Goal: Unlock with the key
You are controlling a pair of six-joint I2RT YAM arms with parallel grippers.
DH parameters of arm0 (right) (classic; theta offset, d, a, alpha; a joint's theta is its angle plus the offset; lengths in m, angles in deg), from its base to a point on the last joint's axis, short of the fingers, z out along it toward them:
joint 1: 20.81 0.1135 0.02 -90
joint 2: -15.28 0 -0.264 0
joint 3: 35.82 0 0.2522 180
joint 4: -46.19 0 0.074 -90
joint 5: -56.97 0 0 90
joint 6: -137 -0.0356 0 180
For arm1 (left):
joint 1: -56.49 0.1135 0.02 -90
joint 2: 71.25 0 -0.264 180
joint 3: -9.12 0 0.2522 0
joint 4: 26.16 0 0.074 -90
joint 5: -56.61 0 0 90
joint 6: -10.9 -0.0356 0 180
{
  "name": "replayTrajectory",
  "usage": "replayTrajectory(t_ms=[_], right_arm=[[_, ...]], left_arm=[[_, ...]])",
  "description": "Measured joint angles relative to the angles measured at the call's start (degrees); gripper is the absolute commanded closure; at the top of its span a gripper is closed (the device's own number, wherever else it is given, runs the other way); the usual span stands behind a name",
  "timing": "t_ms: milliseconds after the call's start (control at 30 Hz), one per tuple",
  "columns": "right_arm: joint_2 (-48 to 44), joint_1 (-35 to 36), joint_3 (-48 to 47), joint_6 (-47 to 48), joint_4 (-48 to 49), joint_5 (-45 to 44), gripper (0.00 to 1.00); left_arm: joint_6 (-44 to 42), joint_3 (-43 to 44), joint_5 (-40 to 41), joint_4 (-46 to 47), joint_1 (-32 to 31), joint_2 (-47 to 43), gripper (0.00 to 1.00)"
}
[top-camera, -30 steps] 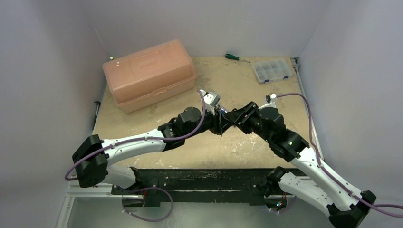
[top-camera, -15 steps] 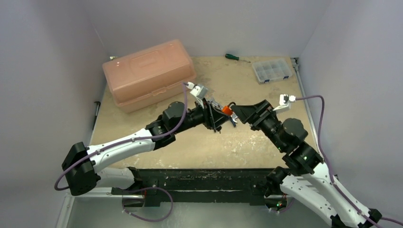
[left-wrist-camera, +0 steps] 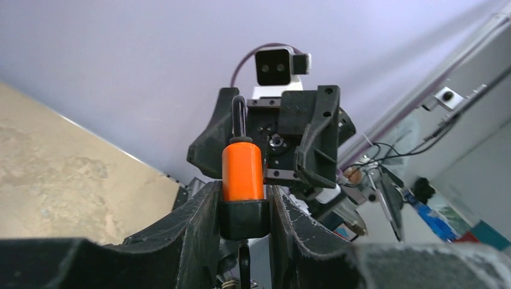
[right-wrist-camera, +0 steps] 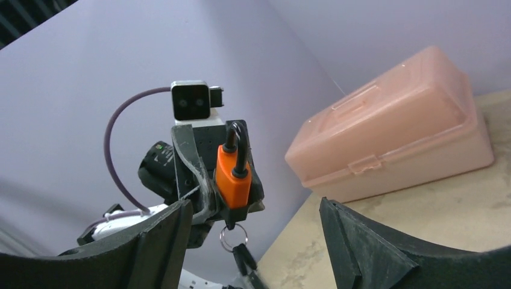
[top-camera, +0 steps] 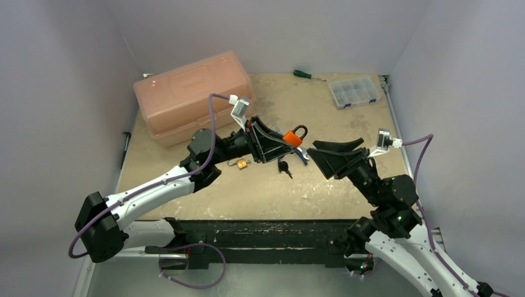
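An orange padlock point(top-camera: 293, 137) with a black base is held up off the table, and my left gripper point(top-camera: 289, 144) is shut on that base. In the left wrist view the padlock point(left-wrist-camera: 243, 171) stands upright between the fingers of the left gripper point(left-wrist-camera: 243, 212), its dark shackle pointing up. A key sits in the padlock's underside, and a ring point(right-wrist-camera: 229, 238) with more keys point(top-camera: 285, 167) dangles from it. My right gripper point(top-camera: 314, 152) is open just right of the padlock, touching nothing. In the right wrist view the padlock point(right-wrist-camera: 234, 174) is ahead of the right gripper point(right-wrist-camera: 256, 241).
A pink plastic toolbox point(top-camera: 194, 98) stands at the back left. A small brass padlock point(top-camera: 241, 163) lies on the table under the left arm. At the back right lie a green-handled screwdriver point(top-camera: 303, 74) and a clear compartment box point(top-camera: 354, 91).
The two grippers met at the table's centre. My right gripper has opened and pulled back to the right. The left arm has risen with the padlock, keys hanging free.
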Motion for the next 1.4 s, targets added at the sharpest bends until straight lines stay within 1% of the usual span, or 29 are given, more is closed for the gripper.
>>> replayTrajectory(t_ms=[100, 233, 367, 467, 767, 1033, 1067, 1100, 1200, 1233, 1267, 1333, 1367, 1400], right_arm=[[1.8, 0.0, -1.4, 1.3, 2.1, 1.8, 0.22], [4.0, 0.0, -2.8, 2.3, 4.1, 3.7, 0.28], [6.0, 0.0, -3.5, 3.1, 6.0, 6.0, 0.31], [7.2, 0.0, -3.8, 3.8, 6.8, 7.4, 0.32], [10.7, 0.0, -4.8, 4.7, 7.3, 9.1, 0.45], [12.4, 0.0, -4.8, 4.6, 7.7, 9.9, 0.54], [12.5, 0.0, -4.8, 4.6, 8.0, 10.0, 0.58], [12.7, 0.0, -4.8, 4.6, 8.2, 10.2, 0.65], [13.0, 0.1, -5.0, 4.6, 8.9, 10.8, 0.89], [13.2, 0.0, -5.1, 4.3, 9.0, 11.0, 0.96], [13.3, 0.0, -5.2, 4.3, 9.1, 11.3, 1.00], [13.3, -0.1, -5.2, 4.6, 9.1, 11.7, 1.00], [13.3, -0.2, -5.2, 4.7, 9.1, 11.8, 1.00], [13.2, -0.2, -5.2, 4.7, 9.0, 11.8, 1.00]], left_arm=[[1.4, 0.0, -3.0, 2.2, 0.0, 0.0, 1.00], [2.5, 0.0, -5.0, 3.9, 0.0, 0.3, 1.00], [3.0, 0.0, -6.2, 4.3, 0.0, 1.1, 1.00], [3.5, 0.0, -6.7, 4.7, 0.0, 2.0, 1.00], [4.0, 0.0, -7.2, 6.4, 0.0, 3.5, 1.00], [4.0, 0.0, -7.6, 7.1, 0.0, 3.5, 1.00], [4.0, 0.0, -7.6, 7.1, 0.0, 3.5, 1.00], [4.0, 0.0, -7.6, 7.1, 0.0, 3.5, 1.00], [4.0, 0.0, -7.5, 7.0, 0.1, 3.6, 1.00], [4.0, 0.0, -7.5, 7.2, 0.1, 3.7, 1.00], [4.0, 0.0, -7.5, 7.4, 0.1, 3.7, 1.00], [4.3, 0.0, -7.5, 7.4, 0.1, 3.7, 1.00], [4.4, 0.0, -7.5, 7.4, 0.1, 3.7, 0.93], [4.3, 0.0, -7.5, 7.3, 0.1, 3.7, 0.83]])
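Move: The left hand already holds the orange padlock by its black bottom; the lock's middle lies about 1 cm ahead of that hand, 2 cm to its right and 2 cm above. From the open, empty right hand, the lock is about 6 cm to the left, 3 cm ahead and 2 cm higher. Keys hang under the lock, about 8 cm left of the right hand, level fore-and-aft and 5 cm below. The pliers lie on the table, some 16 cm ahead, 5 cm left and 34 cm below. The right hand's fingers close on the orange body of the padlock and pinch it from both sides, after the hand first rises about 2 cm and then slides left about 4.5 cm, swinging some 10 degrees counter-clockwise with its fingertips tipping up a little. The left hand keeps its grip on the black bottom, draws back about 2 cm early on with a slight clockwise turn, then holds still. ##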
